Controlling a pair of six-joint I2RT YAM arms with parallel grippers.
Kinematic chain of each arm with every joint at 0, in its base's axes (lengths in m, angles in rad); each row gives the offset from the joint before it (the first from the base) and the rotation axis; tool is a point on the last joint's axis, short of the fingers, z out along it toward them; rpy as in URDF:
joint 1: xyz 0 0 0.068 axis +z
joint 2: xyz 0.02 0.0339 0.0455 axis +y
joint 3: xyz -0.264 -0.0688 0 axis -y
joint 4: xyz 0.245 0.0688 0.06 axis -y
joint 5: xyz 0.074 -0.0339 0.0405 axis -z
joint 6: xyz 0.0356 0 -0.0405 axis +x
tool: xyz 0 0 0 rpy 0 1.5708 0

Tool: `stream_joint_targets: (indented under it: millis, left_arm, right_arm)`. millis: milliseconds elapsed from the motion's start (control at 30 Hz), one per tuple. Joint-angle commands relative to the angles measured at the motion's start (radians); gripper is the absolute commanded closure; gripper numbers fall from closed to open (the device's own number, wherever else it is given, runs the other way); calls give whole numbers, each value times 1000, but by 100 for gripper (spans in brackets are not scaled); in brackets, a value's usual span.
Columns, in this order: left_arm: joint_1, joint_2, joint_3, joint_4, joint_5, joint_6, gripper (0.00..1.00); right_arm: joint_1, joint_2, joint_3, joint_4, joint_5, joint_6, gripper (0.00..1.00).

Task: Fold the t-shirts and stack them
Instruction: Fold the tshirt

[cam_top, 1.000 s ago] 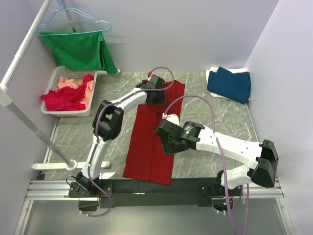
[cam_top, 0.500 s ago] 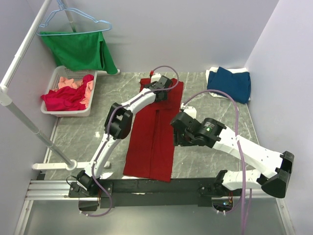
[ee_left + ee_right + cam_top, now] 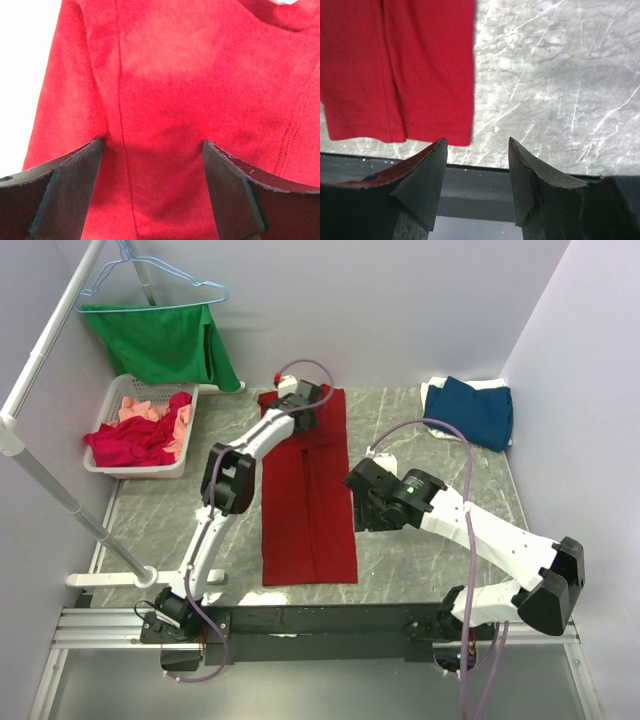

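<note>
The large deep-red t-shirt (image 3: 305, 510) lies as a long narrow strip down the middle of the table, sides folded in. My left gripper (image 3: 300, 410) sits at its far end, open, jaws straddling flat red cloth (image 3: 175, 75) with nothing pinched. The right gripper (image 3: 362, 505) hovers open just off the strip's right edge. In its wrist view, the shirt's hem corner (image 3: 420, 60) lies between the empty jaw tips. A folded dark blue t-shirt (image 3: 470, 412) rests on a white one (image 3: 435, 390) at the back right.
A white basket (image 3: 110, 400) at the back left holds crimson (image 3: 130, 445) and salmon-pink (image 3: 145, 408) shirts. Above it a green garment (image 3: 160, 340) hangs on a light-blue hanger from a white pole rack (image 3: 40, 485). The table's dark front rail (image 3: 485, 185) is well in front of the right gripper.
The red strip's far end has swung left, so it now lies straight. My left gripper moved back and left with it. The right gripper came off the cloth to its right side.
</note>
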Motion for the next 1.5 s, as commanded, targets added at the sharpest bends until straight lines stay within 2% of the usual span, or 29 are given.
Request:
stream_joint_targets:
  millis: [0, 33, 267, 367, 500, 633, 667, 733, 767, 900, 967, 1233, 1467]
  left_arm:
    - [49, 9, -21, 134, 136, 135, 12]
    - [49, 0, -30, 170, 180, 164, 12]
    - [50, -160, -149, 325, 210, 296, 10]
    - [50, -244, -180, 302, 188, 290, 9]
    - [50, -388, -281, 163, 170, 217, 10]
    - [50, -588, -558, 109, 199, 118, 11]
    - [50, -632, -688, 103, 211, 79, 11]
    - [49, -767, -818, 103, 287, 51, 12]
    - [44, -810, -940, 106, 312, 16, 12]
    - [1, -1052, -1206, 130, 368, -49, 12]
    - [-25, -1112, -1318, 115, 378, -102, 13]
    - [-102, -1315, -1622, 119, 463, -257, 14]
    - [-119, -1380, -1745, 207, 556, -307, 15]
  right_arm:
    - [-25, 24, 59, 11, 3, -43, 41]
    - [-28, 33, 61, 13, 4, -45, 41]
    - [-36, 56, 67, 60, -2, -62, 41]
    - [-46, 69, 50, 95, -14, -66, 41]
    - [-63, 112, 7, 158, -29, -72, 41]
    - [-71, 127, -68, 235, -46, -62, 41]
    - [-73, 124, -103, 255, -55, -56, 41]
    - [-79, 124, -135, 305, -92, -53, 43]
    - [-79, 121, -160, 319, -100, -51, 44]
    - [-79, 107, -232, 401, -144, -45, 46]
    - [-80, 99, -276, 440, -192, -51, 46]
    - [-63, 86, -413, 531, -295, -48, 45]
    - [-40, 84, -480, 618, -353, -8, 44]
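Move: The red t-shirt's near-left corner lies about 48 cm back from the left hand and 6 cm to its left, 2 cm lower. From the right hand, the near-right corner is some 9 cm back, 4 cm left and 15 cm below. That right corner stands roughly 20 cm to the right of the near-left corner, level with it in depth; the white stand foot has its middle about 27 cm left of the near-left corner, at nearly the same depth. Still resting open on the shirt's far end, the left fingers drag it about 3 cm forward, then come free; the hand rises, sweeps back about 40 cm with a little left, and sinks beside the near-left corner, tipping downward. The right hand eases slightly forward, then drops some 13 cm while drawing back towards the near-right corner, fingers still part-open and tilting down. ##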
